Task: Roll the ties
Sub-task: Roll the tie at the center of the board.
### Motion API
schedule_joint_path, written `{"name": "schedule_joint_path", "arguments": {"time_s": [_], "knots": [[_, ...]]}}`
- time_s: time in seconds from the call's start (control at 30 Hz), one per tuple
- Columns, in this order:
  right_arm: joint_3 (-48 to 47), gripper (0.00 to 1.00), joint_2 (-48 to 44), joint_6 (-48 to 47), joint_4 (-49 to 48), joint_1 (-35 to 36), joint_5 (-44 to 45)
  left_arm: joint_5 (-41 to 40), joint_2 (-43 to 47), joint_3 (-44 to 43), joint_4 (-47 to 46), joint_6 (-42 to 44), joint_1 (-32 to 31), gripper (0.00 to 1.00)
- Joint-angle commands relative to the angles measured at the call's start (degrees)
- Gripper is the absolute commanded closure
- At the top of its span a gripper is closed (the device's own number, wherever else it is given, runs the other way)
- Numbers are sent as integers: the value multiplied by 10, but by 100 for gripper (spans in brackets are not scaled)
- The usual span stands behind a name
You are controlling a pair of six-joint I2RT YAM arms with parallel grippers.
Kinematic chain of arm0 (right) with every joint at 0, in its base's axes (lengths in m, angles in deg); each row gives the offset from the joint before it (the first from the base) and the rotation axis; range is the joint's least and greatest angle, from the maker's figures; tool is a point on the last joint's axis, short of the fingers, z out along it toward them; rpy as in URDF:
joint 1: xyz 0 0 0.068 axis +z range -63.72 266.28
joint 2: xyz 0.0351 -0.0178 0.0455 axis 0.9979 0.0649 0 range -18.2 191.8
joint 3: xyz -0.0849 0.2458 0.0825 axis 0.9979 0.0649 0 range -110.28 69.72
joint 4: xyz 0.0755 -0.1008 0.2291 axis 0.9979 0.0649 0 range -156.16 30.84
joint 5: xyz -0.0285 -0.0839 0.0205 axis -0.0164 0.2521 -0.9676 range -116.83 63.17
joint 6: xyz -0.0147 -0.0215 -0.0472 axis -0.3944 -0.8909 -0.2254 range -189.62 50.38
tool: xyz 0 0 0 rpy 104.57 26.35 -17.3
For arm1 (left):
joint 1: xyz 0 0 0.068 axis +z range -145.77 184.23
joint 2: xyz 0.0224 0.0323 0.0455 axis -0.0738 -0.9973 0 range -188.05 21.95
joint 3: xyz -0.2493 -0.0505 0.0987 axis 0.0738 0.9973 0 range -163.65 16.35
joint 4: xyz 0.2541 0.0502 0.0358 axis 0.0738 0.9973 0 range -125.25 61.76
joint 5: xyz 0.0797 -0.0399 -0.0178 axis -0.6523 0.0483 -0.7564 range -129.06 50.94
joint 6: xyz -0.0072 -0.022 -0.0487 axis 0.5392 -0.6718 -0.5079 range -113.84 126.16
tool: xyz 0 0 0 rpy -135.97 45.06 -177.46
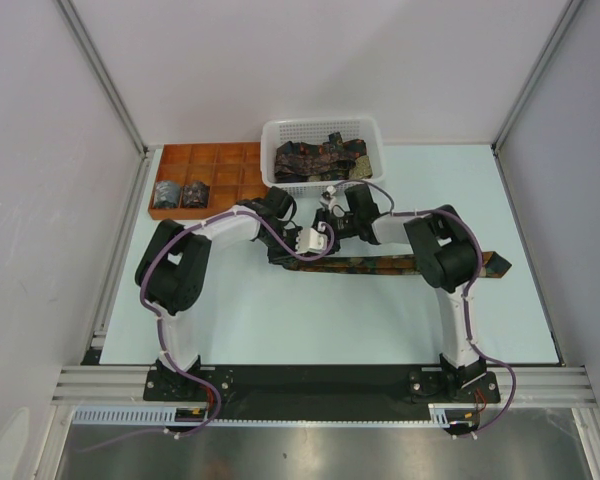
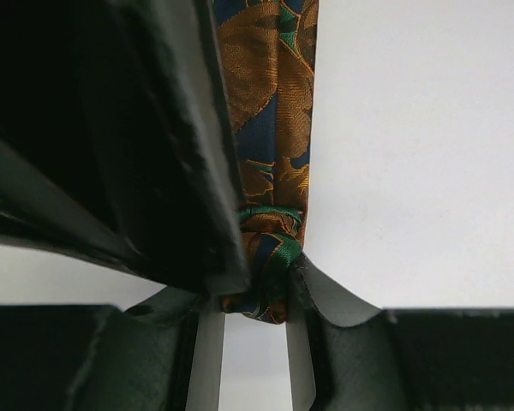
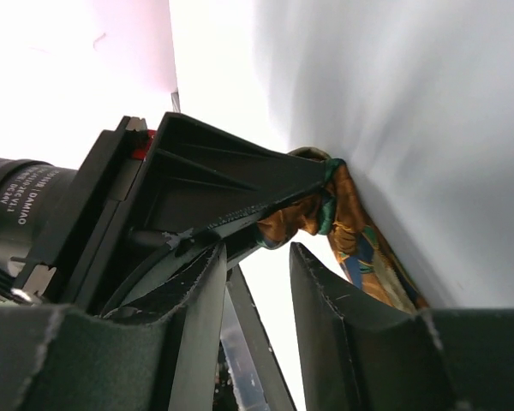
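One long dark tie (image 1: 420,264) with orange and green motifs lies flat across the table, its right tip near the right edge. Its left end is wound into a small roll (image 2: 270,248). My left gripper (image 2: 255,295) (image 1: 298,255) is shut on that roll. My right gripper (image 3: 257,253) (image 1: 328,232) stands open right beside it, nothing between its fingers, the tie's roll (image 3: 321,214) just past its tips. Two rolled ties (image 1: 180,193) sit in the tray's near-left cells. More loose ties (image 1: 320,158) lie in the basket.
The orange-brown compartment tray (image 1: 230,160) is at the back left. The white mesh basket (image 1: 270,130) stands behind the grippers at the back middle. Both wrists crowd together just in front of the basket. Walls enclose the table on three sides.
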Motion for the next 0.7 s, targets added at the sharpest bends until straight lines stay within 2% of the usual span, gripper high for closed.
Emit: {"name": "schedule_joint_path", "arguments": {"time_s": [0.0, 0.37, 0.43, 0.47, 0.57, 0.67], "knots": [[-17, 59, 3, 16, -21, 14, 4, -26, -12, 12, 40, 11, -1, 74], [-14, 61, 34, 51, -80, 25, 17, -8, -16, 7, 39, -3, 1, 73], [-17, 68, 38, 50, -82, 25, 19, -7, -15, 10, 39, -4, 2, 73], [-18, 79, 39, 45, -80, 25, 19, -7, -15, 10, 39, -2, 3, 73], [-13, 96, 39, 16, -37, 17, 25, -7, -12, 12, 37, -1, 6, 70], [-11, 100, 35, -20, 15, 7, 33, -8, -9, 12, 37, -1, 12, 68]]}}
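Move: Between the left fingers the rolled end of the tie is already held, right at that hand's point. From the right hand it lies about 4 cm below, some 2 cm to the left and 1 cm back. The tie's flat tail runs off to the right over the table, its middle about 25 cm to the right of the right hand, 1 cm back and 6 cm below. The white basket stands some 26 cm ahead of it and 6 cm to the right, 3 cm lower. Coming in over the roll, the right hand sinks a bit under 2 cm and shifts a good 1 cm to the left, its fingers first staying partly open, then closing nearly shut right beside the roll, near the left fingertips. The left hand stays put and keeps its pinch on the roll. ##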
